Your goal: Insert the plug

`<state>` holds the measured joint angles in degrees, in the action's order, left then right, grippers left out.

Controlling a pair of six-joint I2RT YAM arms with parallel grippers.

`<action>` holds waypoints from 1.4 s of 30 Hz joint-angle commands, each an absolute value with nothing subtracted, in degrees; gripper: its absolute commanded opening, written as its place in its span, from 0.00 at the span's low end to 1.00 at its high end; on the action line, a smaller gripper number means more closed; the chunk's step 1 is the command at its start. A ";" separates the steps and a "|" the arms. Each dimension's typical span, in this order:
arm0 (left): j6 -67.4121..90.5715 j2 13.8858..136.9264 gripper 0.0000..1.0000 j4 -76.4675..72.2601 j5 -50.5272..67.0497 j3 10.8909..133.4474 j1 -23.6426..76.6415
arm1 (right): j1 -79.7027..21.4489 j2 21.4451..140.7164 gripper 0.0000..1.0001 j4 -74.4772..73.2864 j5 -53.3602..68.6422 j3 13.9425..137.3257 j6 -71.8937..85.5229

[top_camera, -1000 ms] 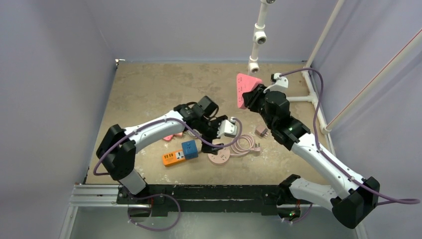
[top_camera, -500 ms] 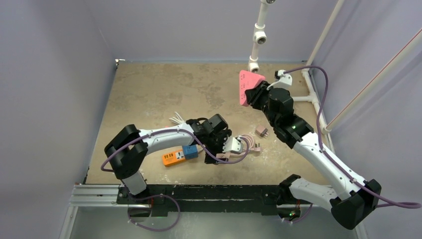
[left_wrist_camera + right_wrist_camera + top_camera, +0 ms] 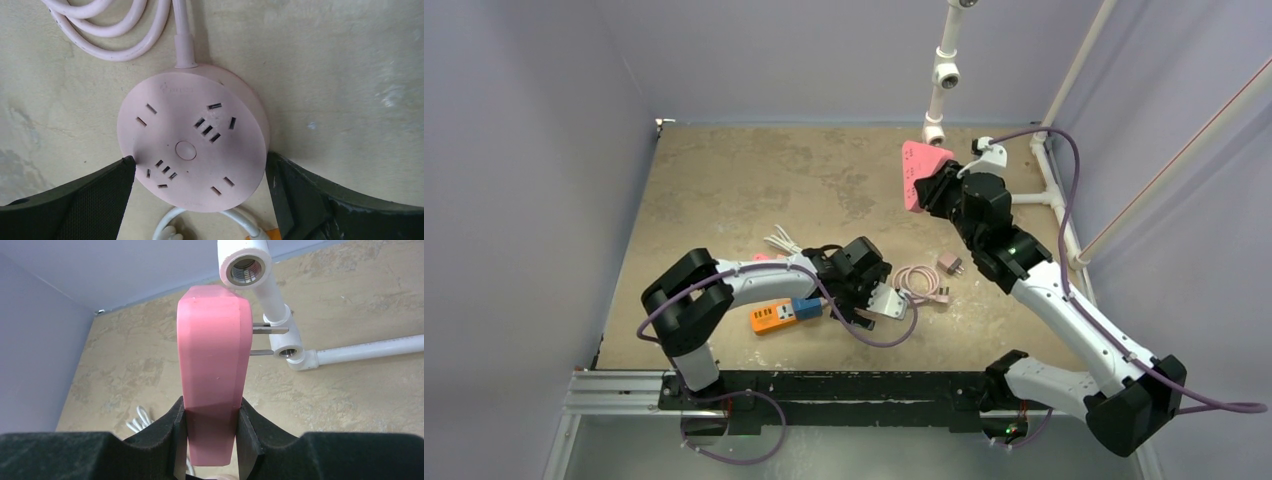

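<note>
A flat pink plug point(image 3: 214, 370) with two metal prongs point(image 3: 269, 330) sticking out to the right is clamped by its lower end in my right gripper point(image 3: 212, 432). In the top view this plug point(image 3: 918, 170) is held high over the table's far right, with my right gripper point(image 3: 941, 187) shut on it. The round pink socket disc point(image 3: 192, 142) lies flat on the table, slots facing up. My left gripper point(image 3: 200, 167) stands open, one finger point(image 3: 107, 192) at each side of the disc's rim. In the top view the left gripper point(image 3: 884, 298) covers the disc.
The disc's pink cord point(image 3: 921, 285) lies coiled to its right, beside a small pink adapter point(image 3: 950, 264). An orange power strip point(image 3: 771, 317) carrying a blue cube point(image 3: 805, 307) lies to the left, with a white cable point(image 3: 780, 240) behind. White pipes point(image 3: 942, 72) hang near the held plug.
My left arm has come down over the round disc. The right gripper has stayed in place with the plug in it.
</note>
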<state>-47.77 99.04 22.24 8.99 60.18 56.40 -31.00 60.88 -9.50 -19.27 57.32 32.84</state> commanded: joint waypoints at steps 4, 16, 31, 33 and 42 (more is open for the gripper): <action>-63.35 99.39 0.99 20.73 2.36 58.20 52.48 | -30.35 61.64 0.00 -4.99 -15.34 60.56 30.32; -64.31 105.27 0.99 17.43 2.24 66.95 47.15 | -30.15 62.31 0.00 -6.40 -12.86 60.73 28.89; -50.35 94.81 0.99 29.29 19.11 72.60 33.80 | -29.80 63.46 0.00 -10.71 -10.25 64.01 25.99; -48.12 90.42 0.99 32.56 24.48 72.28 32.22 | -29.83 61.89 0.00 -8.02 -4.27 62.18 23.31; -32.67 83.71 0.99 28.55 37.83 79.60 24.98 | -29.81 64.31 0.00 -7.49 18.46 62.05 14.00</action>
<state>-42.76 82.28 31.31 28.27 74.32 27.94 -29.82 64.10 -11.16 5.45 60.47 19.86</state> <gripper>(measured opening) 0.991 0.350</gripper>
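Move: The round power strip sits almost under the left hand, between its wide-open fingers, centre about 1 cm to the right and 2 cm below. Its coiled cable is roughly 12 cm to the right and 4 cm ahead of the hand; the blue plug is some 12 cm left and 1 cm back, with the orange strip 20 cm left and 3 cm back. From the right hand, the round strip lies about 16 cm left, 12 cm back and 29 cm below. With its fingers still wide open around the round strip, the left hand sweeps forward about 11 cm almost level, the rear finger pushing the strip farther out over the table, then eases on forward and climbs some 19 cm away from it, swinging about 6 cm left and drawing slightly back late on. The right hand keeps its pinch on the pink triangular strip up in the air, sinks a little at first, and near the end carries it around 4 cm left and slightly back while turning roughly 20 degrees counter-clockwise. ##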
